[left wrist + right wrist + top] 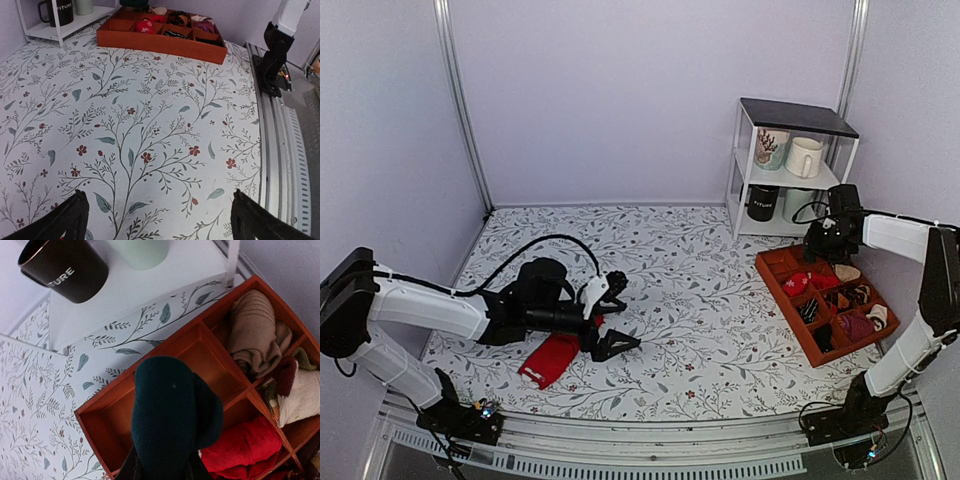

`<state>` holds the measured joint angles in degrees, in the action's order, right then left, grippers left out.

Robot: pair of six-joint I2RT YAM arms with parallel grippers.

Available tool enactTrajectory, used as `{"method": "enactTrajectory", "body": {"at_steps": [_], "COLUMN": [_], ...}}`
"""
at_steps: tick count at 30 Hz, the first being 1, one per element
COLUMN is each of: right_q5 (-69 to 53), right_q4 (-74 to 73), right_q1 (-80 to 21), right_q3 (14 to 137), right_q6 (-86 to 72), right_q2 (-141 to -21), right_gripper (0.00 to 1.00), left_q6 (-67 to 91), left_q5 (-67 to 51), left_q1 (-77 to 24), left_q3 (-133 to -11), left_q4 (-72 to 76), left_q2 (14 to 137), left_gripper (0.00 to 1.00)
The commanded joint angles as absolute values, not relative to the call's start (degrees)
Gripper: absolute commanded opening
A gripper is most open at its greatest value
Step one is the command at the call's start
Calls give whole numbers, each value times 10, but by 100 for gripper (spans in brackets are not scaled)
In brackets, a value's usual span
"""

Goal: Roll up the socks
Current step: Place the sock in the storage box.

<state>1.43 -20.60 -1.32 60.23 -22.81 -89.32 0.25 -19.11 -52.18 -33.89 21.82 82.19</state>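
The red sock lies flat on the floral tablecloth at the front left. My left gripper hovers just right of it, low over the cloth, jaws wide open and empty; in the left wrist view only bare cloth lies between the fingers. My right gripper is at the far corner of the orange tray. It is shut on the dark teal-green sock, a rolled bundle held above an empty compartment of the tray.
The tray holds several rolled socks, among them a red one and a beige one. A white shelf with mugs stands behind the tray; a black mug is close to my right gripper. The table's rail runs along the front.
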Motion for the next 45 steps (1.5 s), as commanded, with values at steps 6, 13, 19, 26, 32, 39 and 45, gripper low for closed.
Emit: {"method": "enactTrajectory", "body": {"at_steps": [6,13,19,26,32,39,45], "right_q5": [103,77,68,76,114,156,150], "right_q4": [-210,-239,-246,-292,-310,-333,-331], "right_q1": [-12,-18,-30,-30,-30,-31,-30], "right_q3": [593,647,684,742,763,788,786], "right_q6": [-422,-485,-500,-497,-461,-418,-382], "right_q2": [-890,-957,-1011,-1071,-1092,-1118,-1129], "right_gripper": [0,0,0,0,0,0,0], "left_q6": [-32,-38,-41,-37,-36,-30,-33], "left_q5": [-255,-278,-279,-292,-296,-303,-308], "left_q1": [-516,-515,-514,-514,-513,-514,-514], "left_q3": [-357,-364,-355,-357,-353,-355,-359], "left_q4": [217,224,231,233,237,241,240], "left_q2": [844,857,855,857,857,869,882], "left_gripper": [99,100,99,99,99,100,99]}}
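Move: The right hand holds the rolled dark-green sock over the storage box. The empty middle compartment of the box's far row lies about 4 cm ahead, 2 cm right and 10 cm below. The brown sock fills the next compartment, some 6 cm right and 2 cm beyond that one; a red sock lies about 7 cm nearer and 2 cm to its right. The green cup stands roughly 15 cm ahead of the hand, level sideways, and 5 cm lower. From the left hand the compartment is about 25 cm ahead, 44 cm right and 10 cm lower. Keeping its pinch on the dark-green sock, the right hand first slips a couple of centimetres right while turning clockwise, then goes forward and down towards the empty far-row compartment beside the brown sock, ending some 6 cm lower and 4 cm farther out, turned about 20 degrees clockwise in all and tipped slightly more downward. The left hand, open and empty, drifts 2 to 3 cm back and right over the bare table, turning slightly clockwise. ##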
